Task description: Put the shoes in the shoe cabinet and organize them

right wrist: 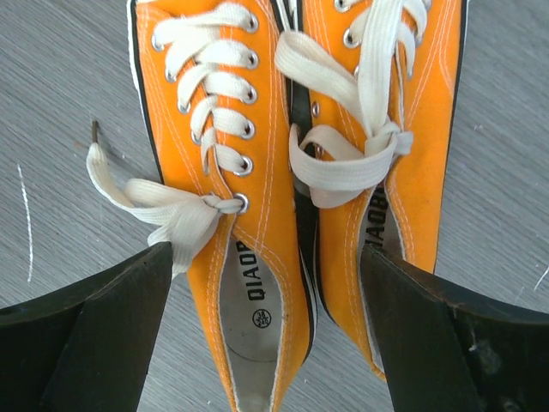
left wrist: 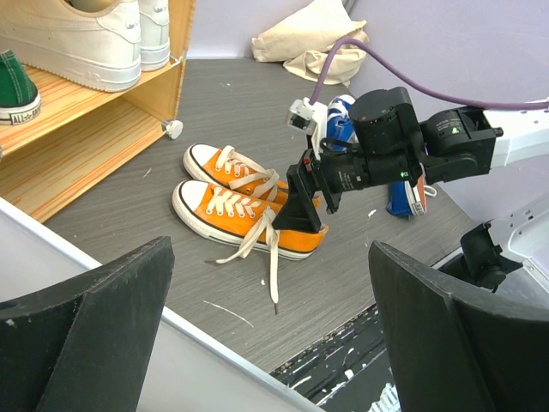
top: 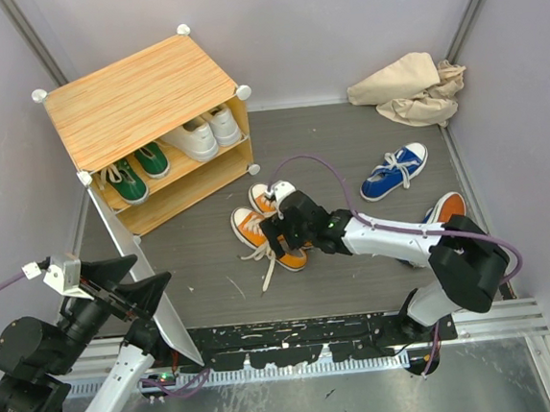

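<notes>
The shoe cabinet [top: 140, 92] stands at the back left with its door [top: 167, 323] swung open toward me. Green shoes [top: 135, 175] and white shoes [top: 201, 133] sit on its inner shelf. An orange pair [top: 250, 229] lies side by side on the floor in front of it. My right gripper [top: 285, 232] is open, its fingers [right wrist: 103, 335] straddling the heels of the orange pair [right wrist: 257, 129]. My left gripper [top: 147, 280] is open at the door's free edge, and the door panel [left wrist: 214, 378] shows between its fingers [left wrist: 94, 335]. A blue shoe [top: 394, 171] lies at the right.
A beige cloth bag [top: 411, 88] lies in the back right corner. Another shoe, showing orange and blue [top: 446, 206], lies partly hidden beside my right arm. Grey walls close in both sides. The cabinet's lower shelf [top: 182, 190] holds nothing I can see.
</notes>
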`<state>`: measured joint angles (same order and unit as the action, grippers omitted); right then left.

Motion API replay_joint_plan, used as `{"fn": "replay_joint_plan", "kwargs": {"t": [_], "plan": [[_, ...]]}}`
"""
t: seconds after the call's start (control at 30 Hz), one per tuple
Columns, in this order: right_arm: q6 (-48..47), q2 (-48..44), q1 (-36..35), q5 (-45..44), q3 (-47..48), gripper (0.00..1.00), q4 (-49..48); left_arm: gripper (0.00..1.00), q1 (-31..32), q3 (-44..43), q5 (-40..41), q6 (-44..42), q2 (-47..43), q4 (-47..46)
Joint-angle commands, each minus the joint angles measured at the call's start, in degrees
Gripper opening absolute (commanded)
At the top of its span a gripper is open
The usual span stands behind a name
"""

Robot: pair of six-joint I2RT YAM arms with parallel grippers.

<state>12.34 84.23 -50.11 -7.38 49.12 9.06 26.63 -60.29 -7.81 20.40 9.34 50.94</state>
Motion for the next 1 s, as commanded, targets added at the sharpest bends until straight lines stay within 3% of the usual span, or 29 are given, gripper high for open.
{"fn": "replay_joint_plan", "kwargs": {"t": [0.0,0.2,0.33,0.57,0.97], "plan": [[0.19,0.02,0.22,-1.42,-0.77,0.93,-2.12,0.98,0.04,1.85,-0.75,2.23,-0.12,8.66],[-0.64,-0.25,0.97,-4.13,-1.74,0.9,-2.2,0.98,0.01,1.85,-0.81,2.18,0.22,8.53],[-1.08,0.23,2.37,-1.22,-2.31,0.79,-2.17,0.98,0.04,1.93,-0.73,2.26,0.14,8.44],[-2.16,-0.09,3.03,0.99,-4.21,0.7,-3.65,0.98,0.02,2.1,-0.77,2.27,0.37,8.3],[-0.61,3.71,3.16,-0.07,-7.35,0.69,-4.0,0.98,0.05,2.42,-0.46,2.45,0.4,8.25]]}}
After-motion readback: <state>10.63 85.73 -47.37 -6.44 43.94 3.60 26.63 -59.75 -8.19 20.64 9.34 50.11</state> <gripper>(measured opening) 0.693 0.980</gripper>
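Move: The two orange shoes lie side by side with their toes pointing forward-left, under the right hand. The near one's middle is about 1 cm ahead, 3 cm left and 5 cm below; the far one's is some 6 cm ahead, level sideways, at the same depth. The cabinet's empty lower shelf opens roughly 15 cm ahead and 18 cm left. From the left hand, the near shoe is about 19 cm ahead, 17 cm right and 31 cm down. Down about 3 cm in all, the right hand first slides some 2 cm right while sinking, which centres it over the seam between the two orange shoes, then sinks nearly straight. Its fingers narrow from almost wide open to about two thirds, bringing one tip to each shoe's opening, astride the adjoining inner walls, not yet shut on them. ##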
